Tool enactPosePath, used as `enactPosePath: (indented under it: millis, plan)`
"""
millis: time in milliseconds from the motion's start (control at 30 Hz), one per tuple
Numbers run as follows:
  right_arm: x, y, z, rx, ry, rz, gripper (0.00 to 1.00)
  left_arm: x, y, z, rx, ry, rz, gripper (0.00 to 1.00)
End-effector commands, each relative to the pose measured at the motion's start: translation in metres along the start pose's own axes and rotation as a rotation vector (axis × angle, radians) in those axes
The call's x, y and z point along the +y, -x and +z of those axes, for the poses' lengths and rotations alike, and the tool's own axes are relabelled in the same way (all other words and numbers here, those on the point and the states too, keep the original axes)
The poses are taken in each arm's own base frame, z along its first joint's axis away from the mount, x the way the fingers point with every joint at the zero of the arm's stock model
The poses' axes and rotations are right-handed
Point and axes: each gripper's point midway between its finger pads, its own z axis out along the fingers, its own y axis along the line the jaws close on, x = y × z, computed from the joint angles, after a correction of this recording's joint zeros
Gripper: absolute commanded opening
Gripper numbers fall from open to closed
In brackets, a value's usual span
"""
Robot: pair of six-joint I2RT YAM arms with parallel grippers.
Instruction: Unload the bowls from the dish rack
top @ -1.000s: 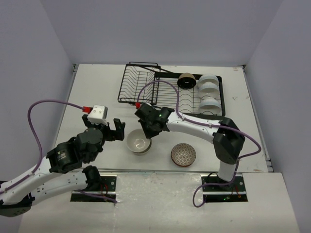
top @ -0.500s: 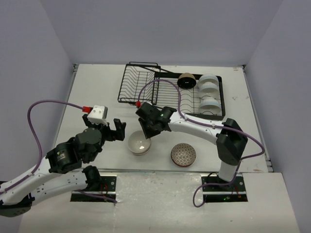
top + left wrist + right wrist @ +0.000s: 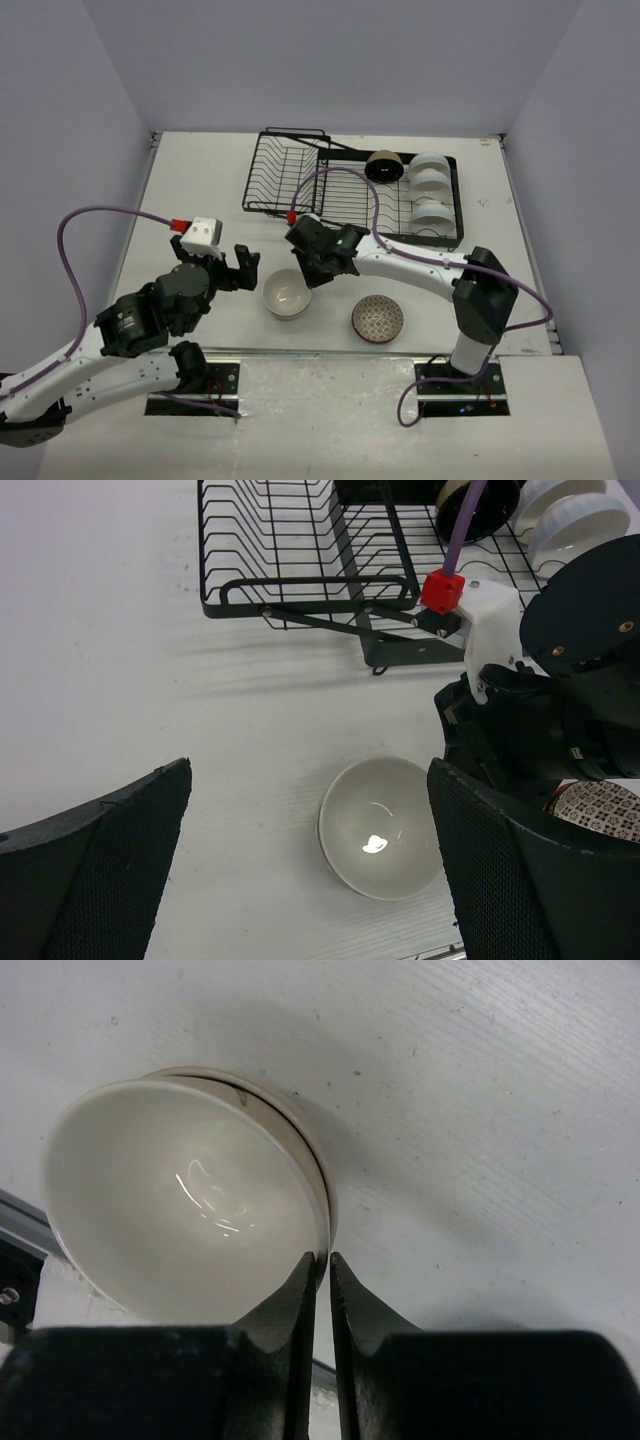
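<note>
A cream-white bowl (image 3: 286, 293) (image 3: 380, 825) (image 3: 180, 1200) is held over a second bowl on the table in front of the dish rack (image 3: 300, 180) (image 3: 300, 540). My right gripper (image 3: 312, 275) (image 3: 326, 1257) is at the bowl's right rim, one finger inside and one outside, shut on the rim at the very tips. My left gripper (image 3: 232, 268) (image 3: 308, 780) hangs wide open just left of the bowl, holding nothing. A net-patterned bowl (image 3: 377, 317) (image 3: 600, 808) rests on the table to the right. In the rack stand a black-lined bowl (image 3: 383, 166) and white bowls (image 3: 430, 190).
The rack's left basket (image 3: 280, 170) holds nothing. A purple cable (image 3: 340, 190) from my right arm loops over the rack. The metal mounting rail (image 3: 330, 352) runs along the near table edge, just in front of both bowls on the table.
My right arm has shifted a little to the right. The cream-white bowl has moved with it. The left arm has not moved.
</note>
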Motion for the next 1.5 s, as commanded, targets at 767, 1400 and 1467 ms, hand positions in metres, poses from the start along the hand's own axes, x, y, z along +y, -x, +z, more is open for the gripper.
enactPosePath:
  millis: [767,1400,1467]
  plan:
    - [-0.189,0.111,-0.131,-0.468,-0.399,0.189,0.49,-0.027,0.01,0.017,0.047,-0.006,0.046,1.0]
    - [-0.221,-0.046,-0.305,-0.944,-0.23,0.516,0.89,-0.234,0.055,0.265,0.159,-0.337,0.686,1.0]
    - [-0.221,-0.059,-0.316,-0.975,-0.204,0.513,0.9,-0.247,0.049,0.292,0.129,-0.341,0.755,1.0]
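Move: Ahead and to the right of the open left hand, the black-lined brown bowl stands in the rack, about 35 cm out, 33 cm right and 19 cm lower; the nearest white bowl is level with it, some 11 cm to its right. The right hand's fingertips straddle the right rim of the cream bowl, whose middle lies about 4 cm to its left, 1 cm back and 3 cm lower. The patterned bowl stands 15 cm right of this hand and 6 cm back. Letting go of the cream bowl's rim, the right hand rises forward and right, then swings back as it keeps climbing, ending some 31 cm right and 23 cm higher; its fingers spread almost fully and swing up from the table while turning clockwise. The left hand waits, then sweeps 28 cm right and 22 cm forward over the rack towards the brown bowl, fingers wide, left side rolling up, after a brief rise. ##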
